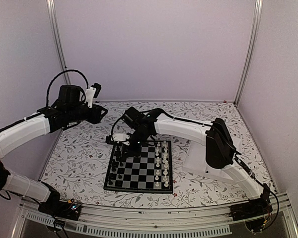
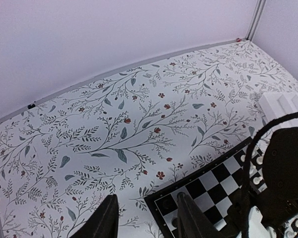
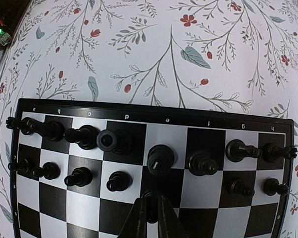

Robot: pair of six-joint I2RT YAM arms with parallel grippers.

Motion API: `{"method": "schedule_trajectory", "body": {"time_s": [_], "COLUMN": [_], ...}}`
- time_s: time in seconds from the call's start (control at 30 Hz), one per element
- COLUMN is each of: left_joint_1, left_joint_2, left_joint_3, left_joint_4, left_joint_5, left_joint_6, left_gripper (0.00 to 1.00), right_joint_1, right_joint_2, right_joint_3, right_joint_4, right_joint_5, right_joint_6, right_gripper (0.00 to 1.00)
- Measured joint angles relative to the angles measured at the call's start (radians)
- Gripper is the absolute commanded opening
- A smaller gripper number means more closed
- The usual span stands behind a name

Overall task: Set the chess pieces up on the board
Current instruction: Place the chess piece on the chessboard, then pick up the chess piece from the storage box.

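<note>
The board lies under my right gripper, which is shut on a small black pawn standing on the second row, just below a taller black piece. Several black chess pieces fill the back row and the row in front of it. From above, the right gripper is at the board's left side. My left gripper is open and holds nothing. It hangs high over the floral cloth, beside the board's corner.
White pieces stand in two columns on the board's right side. A white tray lies right of the board, partly under the right arm. Enclosure walls and posts stand close on all sides.
</note>
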Motion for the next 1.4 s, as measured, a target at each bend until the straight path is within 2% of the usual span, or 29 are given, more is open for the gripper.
{"method": "schedule_trajectory", "body": {"time_s": [0.3, 0.57, 0.97, 1.17, 1.33, 1.4], "left_joint_1": [0.002, 0.004, 0.005, 0.005, 0.005, 0.005], "left_joint_2": [0.000, 0.000, 0.002, 0.011, 0.018, 0.020], "left_joint_3": [0.000, 0.000, 0.000, 0.000, 0.000, 0.000], "left_joint_4": [0.000, 0.000, 0.000, 0.000, 0.000, 0.000], "left_joint_5": [0.007, 0.018, 0.022, 0.021, 0.027, 0.042], "left_joint_6": [0.000, -0.004, -0.007, -0.008, -0.006, 0.000], "left_gripper": [0.43, 0.44, 0.44, 0.44, 0.43, 0.43], "right_joint_1": [0.006, 0.011, 0.016, 0.008, -0.015, -0.043], "right_joint_2": [0.024, 0.028, 0.015, -0.140, -0.374, -0.498], "right_joint_3": [0.001, 0.002, -0.014, -0.138, -0.261, -0.370], "right_joint_4": [0.008, 0.023, 0.029, 0.002, 0.002, 0.014], "right_joint_5": [0.000, -0.001, 0.028, 0.045, 0.049, 0.051], "right_joint_6": [0.000, 0.004, 0.011, 0.011, 0.010, 0.009], "right_gripper": [0.10, 0.29, 0.37, 0.44, 0.45, 0.45]}}
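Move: The right gripper holds the black pawn just above its square, the empty e7 in front of the king; the square lies about 3 cm below and 1 cm to the left. The black king stands some 4 cm left, level with the hand. The d7 pawn is about 3 cm back and 1 cm left, the g7 pawn 5 cm ahead and 1 cm left. From the left gripper, e7 lies about 10 cm back, 5 cm right and 20 cm below. Lower the right gripper a little over 1 cm, easing slightly left, to set the held black pawn on e7, in line with the d7 and g7 pawns. Open the fingers to nearly half to let go of it, then lift about 15 cm, swinging some 8 cm right, away from the black pieces towards the white side. ##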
